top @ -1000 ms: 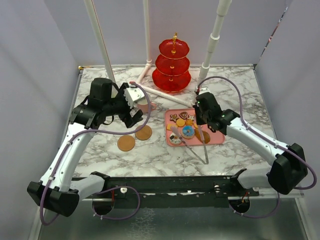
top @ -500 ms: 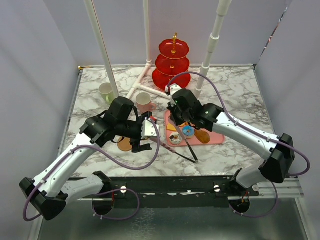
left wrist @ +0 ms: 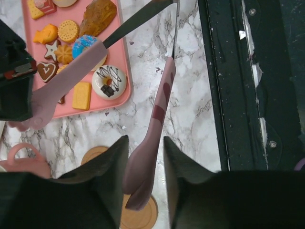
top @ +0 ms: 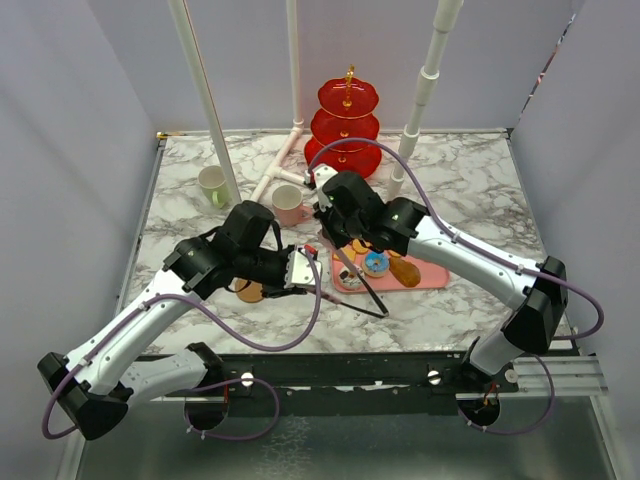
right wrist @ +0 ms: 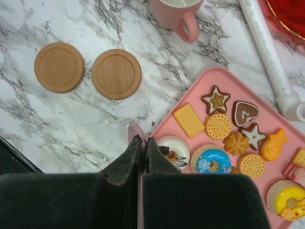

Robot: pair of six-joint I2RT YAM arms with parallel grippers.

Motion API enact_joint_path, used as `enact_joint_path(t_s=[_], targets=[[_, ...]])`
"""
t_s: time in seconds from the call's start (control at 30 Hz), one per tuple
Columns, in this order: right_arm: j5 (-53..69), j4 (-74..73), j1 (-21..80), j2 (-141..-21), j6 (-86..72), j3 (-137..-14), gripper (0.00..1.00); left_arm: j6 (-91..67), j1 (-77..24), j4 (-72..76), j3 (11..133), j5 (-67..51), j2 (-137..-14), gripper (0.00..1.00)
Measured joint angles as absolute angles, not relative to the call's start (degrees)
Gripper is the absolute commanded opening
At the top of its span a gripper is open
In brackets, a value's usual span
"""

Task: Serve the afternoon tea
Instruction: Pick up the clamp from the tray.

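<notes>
Pink-tipped tongs point(left wrist: 159, 98) hang spread over the table between my two grippers. My right gripper point(right wrist: 141, 138) is shut on one thin pink arm point(left wrist: 62, 83) of the tongs, above the pink tray point(right wrist: 190, 86) of cookies and doughnuts. My left gripper point(left wrist: 146, 139) stands part-closed around the other pink tip, with a gap still showing on one side. Two brown coasters point(right wrist: 59, 67) point(right wrist: 116, 73) lie left of the tray. The pink mug point(top: 290, 204) and pale green mug point(top: 212, 185) stand behind them. The red three-tier stand point(top: 348, 130) is at the back.
White pipes point(top: 300, 175) lie on the marble between the mugs and the stand, and upright white poles point(top: 205, 100) rise at the back. The black front rail point(left wrist: 252, 95) runs along the near table edge. Grey walls close in both sides.
My right arm carried the tongs leftward over the tray's left end. My left arm swung from the pink mug to the front and narrowed its jaws around the tongs' free tip.
</notes>
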State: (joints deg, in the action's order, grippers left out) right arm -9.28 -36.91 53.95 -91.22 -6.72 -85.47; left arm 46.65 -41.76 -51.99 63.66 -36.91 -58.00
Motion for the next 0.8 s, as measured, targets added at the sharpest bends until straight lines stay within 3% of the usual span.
enact_joint_path(t_s=[0.1,0.23,0.33,0.5,0.6,0.8], targets=[[-9.1,-37.5,54.3,-91.6,-6.1,-87.4,0.00,46.1,-41.9,-52.1,63.6,-36.7,-58.8,0.24],[-8.1,-37.6,54.5,-91.6,-5.1,-89.1,0.04,44.7,-42.1,-52.4,63.4,-36.6,-60.0,0.03],[-7.4,-37.3,54.5,-91.6,-4.6,-89.3,0.39,43.8,-42.4,-53.6,62.6,-36.7,-60.3,0.00],[-4.6,-36.5,54.7,-89.8,-3.9,-88.0,0.75,42.5,-42.5,-52.8,62.1,-37.1,-60.1,0.00],[-2.1,-35.1,53.9,-85.7,-3.0,-85.0,0.87,39.1,-42.5,-50.3,61.0,-38.4,-59.0,0.00],[6.5,-31.4,47.9,-72.1,-2.5,-77.8,0.94,24.0,-42.5,-38.9,56.9,-41.6,-54.4,0.00]])
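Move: The clamp's free handle end is already between the left hand's half-open fingers, about 1 cm below the hand point. From that hand the white donut on the tray is roughly 9 cm right and 3 cm ahead, the nearer coaster some 6 cm left and 6 cm ahead, both about 20 cm below. The right hand, still pinching the clamp's other handle, has that free end about 12 cm back and 4 cm left, at much its own height. The left fingers close on the free handle end while sinking about 2 cm, then keep their hold as that hand lifts back, drifts slightly back and right, and tilts some 15 degrees. The right hand first eases up and a little left, still pinching; once the left grip is made it opens wide, lets go of the other handle and draws off up, right and back, ending about 9 cm higher. ##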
